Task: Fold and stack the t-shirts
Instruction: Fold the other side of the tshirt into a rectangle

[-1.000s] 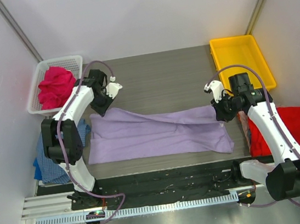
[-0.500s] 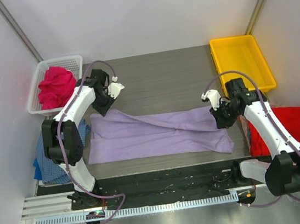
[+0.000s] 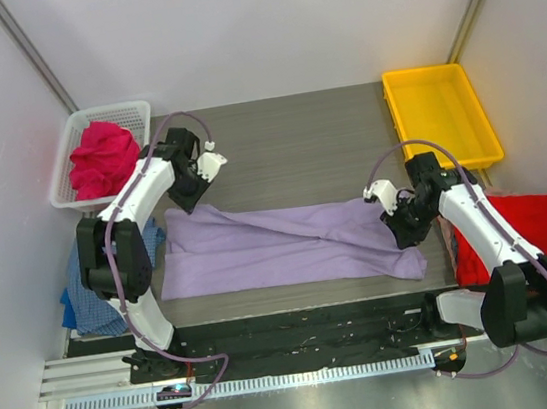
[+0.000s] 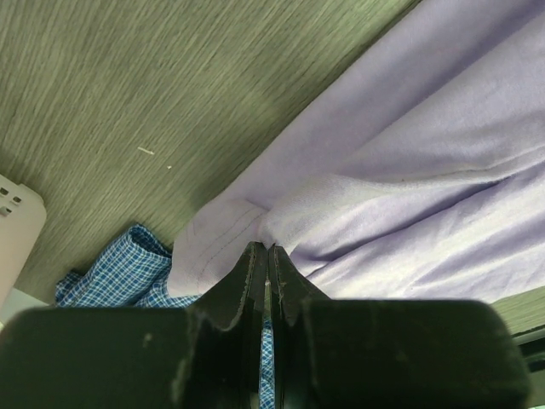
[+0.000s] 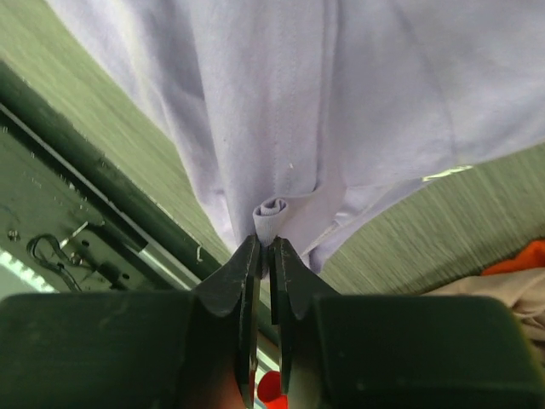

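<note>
The lavender t-shirt [image 3: 289,243] lies spread lengthwise across the table, with a diagonal fold ridge through its middle. My left gripper [image 3: 187,198] is shut on its far left corner; in the left wrist view the tips [image 4: 266,249] pinch a peak of the lavender t-shirt [image 4: 409,170]. My right gripper [image 3: 401,233] sits low over the shirt's right end, jaws a sliver apart with a small roll of lavender cloth [image 5: 277,213] caught between the tips [image 5: 266,241]. The red t-shirt [image 3: 529,231] lies crumpled at the right, the blue checked t-shirt [image 3: 79,301] at the left edge, and the magenta-pink t-shirt [image 3: 101,157] in the basket.
The white mesh basket [image 3: 130,109] stands at the far left and the yellow tray [image 3: 440,112] at the far right. The black front rail [image 3: 300,327] runs along the near table edge, close under my right gripper. Blue checked cloth [image 4: 128,264] lies just beside the left gripper.
My right gripper has swung toward the near side and come down with the shirt's right end, and its jaws have eased apart slightly. The left gripper has hardly moved.
</note>
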Controlling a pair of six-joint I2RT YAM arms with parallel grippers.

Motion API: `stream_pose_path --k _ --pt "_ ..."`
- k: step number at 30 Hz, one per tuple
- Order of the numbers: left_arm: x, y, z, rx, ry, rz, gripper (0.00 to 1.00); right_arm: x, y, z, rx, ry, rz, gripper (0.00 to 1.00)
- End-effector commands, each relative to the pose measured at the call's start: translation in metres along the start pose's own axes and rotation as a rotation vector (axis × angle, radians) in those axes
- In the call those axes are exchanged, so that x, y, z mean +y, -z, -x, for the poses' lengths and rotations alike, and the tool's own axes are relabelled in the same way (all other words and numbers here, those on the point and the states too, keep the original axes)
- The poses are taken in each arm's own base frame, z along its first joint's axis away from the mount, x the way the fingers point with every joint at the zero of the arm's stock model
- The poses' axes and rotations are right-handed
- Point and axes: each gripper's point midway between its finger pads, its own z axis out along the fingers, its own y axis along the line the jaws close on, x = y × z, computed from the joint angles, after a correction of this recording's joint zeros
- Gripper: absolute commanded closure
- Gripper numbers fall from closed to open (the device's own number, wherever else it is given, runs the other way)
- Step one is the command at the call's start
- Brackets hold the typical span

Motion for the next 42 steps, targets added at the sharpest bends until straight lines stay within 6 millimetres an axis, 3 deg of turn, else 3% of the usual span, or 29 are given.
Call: stream_pose_path --k 1,9,12,14,18,26,33,38,42 --pt "0.001 -0.008 -0.011 0.050 -0.004 0.024 0.92 0.015 -0.003 -0.012 0.045 0.058 0.084 0.84" --pt "-0.001 -0.015 -0.017 0.082 -0.023 0.034 0.91 0.028 -0.004 -0.027 0.116 0.116 0.173 0.83" --pt "0.000 -0.018 -0.016 0.089 -0.029 0.046 0.92 0.033 -0.003 -0.033 0.135 0.138 0.200 0.74" --pt "-0.001 -0.018 -0.016 0.096 -0.036 0.051 0.92 0.038 -0.002 -0.038 0.149 0.159 0.225 0.62" --pt "-0.001 -0.019 -0.014 0.098 -0.042 0.055 0.92 0.041 0.001 -0.039 0.150 0.174 0.227 0.55" --pt "-0.004 -0.021 -0.014 0.099 -0.042 0.056 0.92 0.009 -0.004 -0.005 0.069 0.175 0.121 0.49" --pt "-0.005 -0.027 -0.017 0.081 -0.051 0.067 0.92 -0.032 -0.028 0.049 -0.045 0.125 0.056 0.44" --pt "-0.007 -0.031 -0.017 0.072 -0.054 0.065 0.93 -0.037 -0.049 0.068 -0.059 0.112 0.087 0.40" --pt "-0.006 -0.031 -0.016 0.068 -0.059 0.068 0.93 -0.035 -0.065 0.073 -0.041 0.112 0.112 0.40"
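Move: The right hand still pinches the flap of the purple t-shirt, to be laid at the shirt's near right corner, about 8 cm back, 3 cm right and 7 cm below. The tan cloth lies some 12 cm right and level with it fore and aft, the yellow bin about 32 cm ahead and 14 cm right. The left hand holds the flap's other end over the shirt's far left corner, roughly 1 cm back, 1 cm left and 7 cm down; the blue checked shirt is about 14 cm back and 22 cm left. Still pinching the flap, the right hand draws it back about 5 cm towards the shirt's near edge, sinking slightly with its fingertips tipping back, and opens wide to let go. It then turns round, sweeping some 11 cm forward, slightly left and down over the shirt with fingers open. The left hand keeps its pinch and lowers its end about 4 cm, edging back. ##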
